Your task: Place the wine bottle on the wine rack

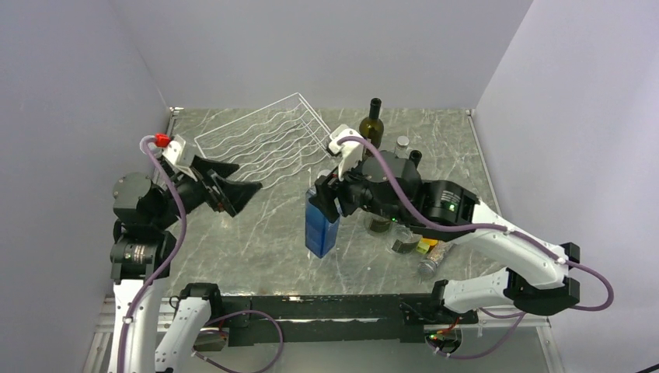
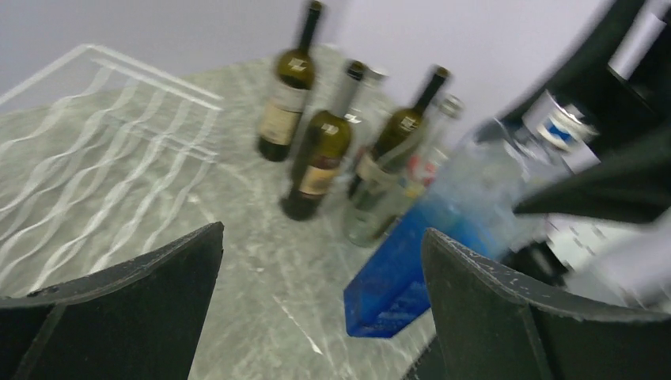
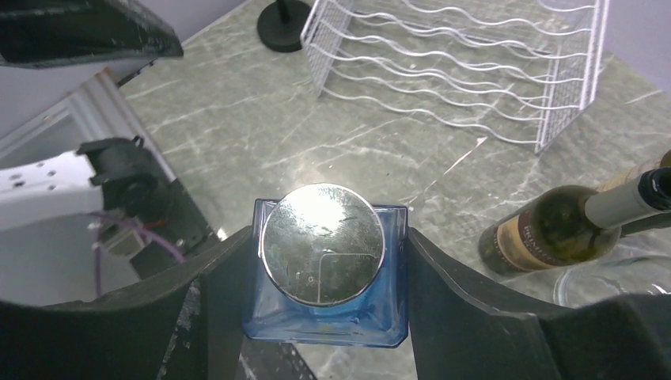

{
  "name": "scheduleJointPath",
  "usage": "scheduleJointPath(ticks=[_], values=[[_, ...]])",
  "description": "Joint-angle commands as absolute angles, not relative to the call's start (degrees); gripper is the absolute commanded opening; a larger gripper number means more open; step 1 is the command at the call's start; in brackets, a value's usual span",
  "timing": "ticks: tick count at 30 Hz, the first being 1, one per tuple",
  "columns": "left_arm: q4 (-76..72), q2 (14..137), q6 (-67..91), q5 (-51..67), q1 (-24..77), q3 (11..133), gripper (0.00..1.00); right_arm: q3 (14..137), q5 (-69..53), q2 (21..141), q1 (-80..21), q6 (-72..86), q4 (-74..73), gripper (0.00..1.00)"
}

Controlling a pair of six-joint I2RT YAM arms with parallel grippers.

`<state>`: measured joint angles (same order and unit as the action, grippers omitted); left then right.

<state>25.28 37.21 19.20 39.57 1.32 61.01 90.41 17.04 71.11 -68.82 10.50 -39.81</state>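
A blue square bottle (image 3: pixel 324 321) with a round silver cap sits between the fingers of my right gripper (image 3: pixel 328 237), which is shut on its upper sides. From above, the blue bottle (image 1: pixel 320 229) hangs tilted at the table's centre under the right gripper (image 1: pixel 322 198); I cannot tell whether its base touches the table. The white wire wine rack (image 1: pixel 264 140) lies at the back left, also seen as the rack (image 3: pixel 451 63) and rack (image 2: pixel 95 158). My left gripper (image 1: pixel 247 177) is open and holds nothing, left of the bottle (image 2: pixel 403 269). Dark green wine bottles (image 2: pixel 320 154) stand beyond.
One tall green bottle (image 1: pixel 373 124) stands at the back, right of the rack. Clear glass bottles and small items (image 1: pixel 427 260) crowd the table under the right arm. A black round stand base (image 3: pixel 283 14) sits beside the rack's end.
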Motion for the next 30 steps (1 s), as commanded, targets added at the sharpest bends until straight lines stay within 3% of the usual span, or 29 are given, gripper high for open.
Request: scheduleJointPath(ticks=[1, 4, 8, 16, 30], values=[[0.1, 35.1, 27.9, 65.2, 1.2, 53.6, 0.99, 97.6, 7.8, 66.3, -67.1, 10.5, -38.5, 0.00], [-13.4, 34.3, 36.0, 69.9, 1.9, 47.1, 0.99, 99.6, 3.8, 65.6, -66.9, 10.5, -40.4, 0.00], [-19.6, 35.5, 38.3, 68.6, 7.5, 43.9, 0.99, 102.1, -0.3, 65.9, -66.9, 10.6, -41.1, 0.00], [-6.8, 44.0, 21.9, 56.9, 30.5, 48.0, 0.99, 104.8, -4.0, 67.3, -66.9, 10.6, -39.7, 0.00], [-11.9, 52.3, 18.8, 54.1, 39.9, 45.5, 0.99, 105.0, -7.9, 64.9, -66.9, 11.6, -32.8, 0.00]])
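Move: The blue wine bottle already hangs upright from the right fingers, its middle some 7 cm below that hand. From the open left hand it lies about 17 cm to the right, 4 cm back and 7 cm lower. The left gripper is the right hand's meeting place, about 17 cm left and 4 cm ahead. The wine rack's middle is roughly 31 cm straight ahead of the left hand and 25 cm below; a green bottle stands 20 cm ahead of the right hand, 8 cm right, 17 cm lower. The blue bottle stays gripped by its upper body as the right hand draws it back about 6 cm and raises it some 4 cm, turning roughly 20 degrees counter-clockwise, then holds it nearly still. Meanwhile the left hand, fingers wide open, sweeps some 16 cm right and 9 cm back, sinking 5 cm and swinging clockwise about 50 degrees to point right at the bottle's body; its tips come close on either side, without closing. ##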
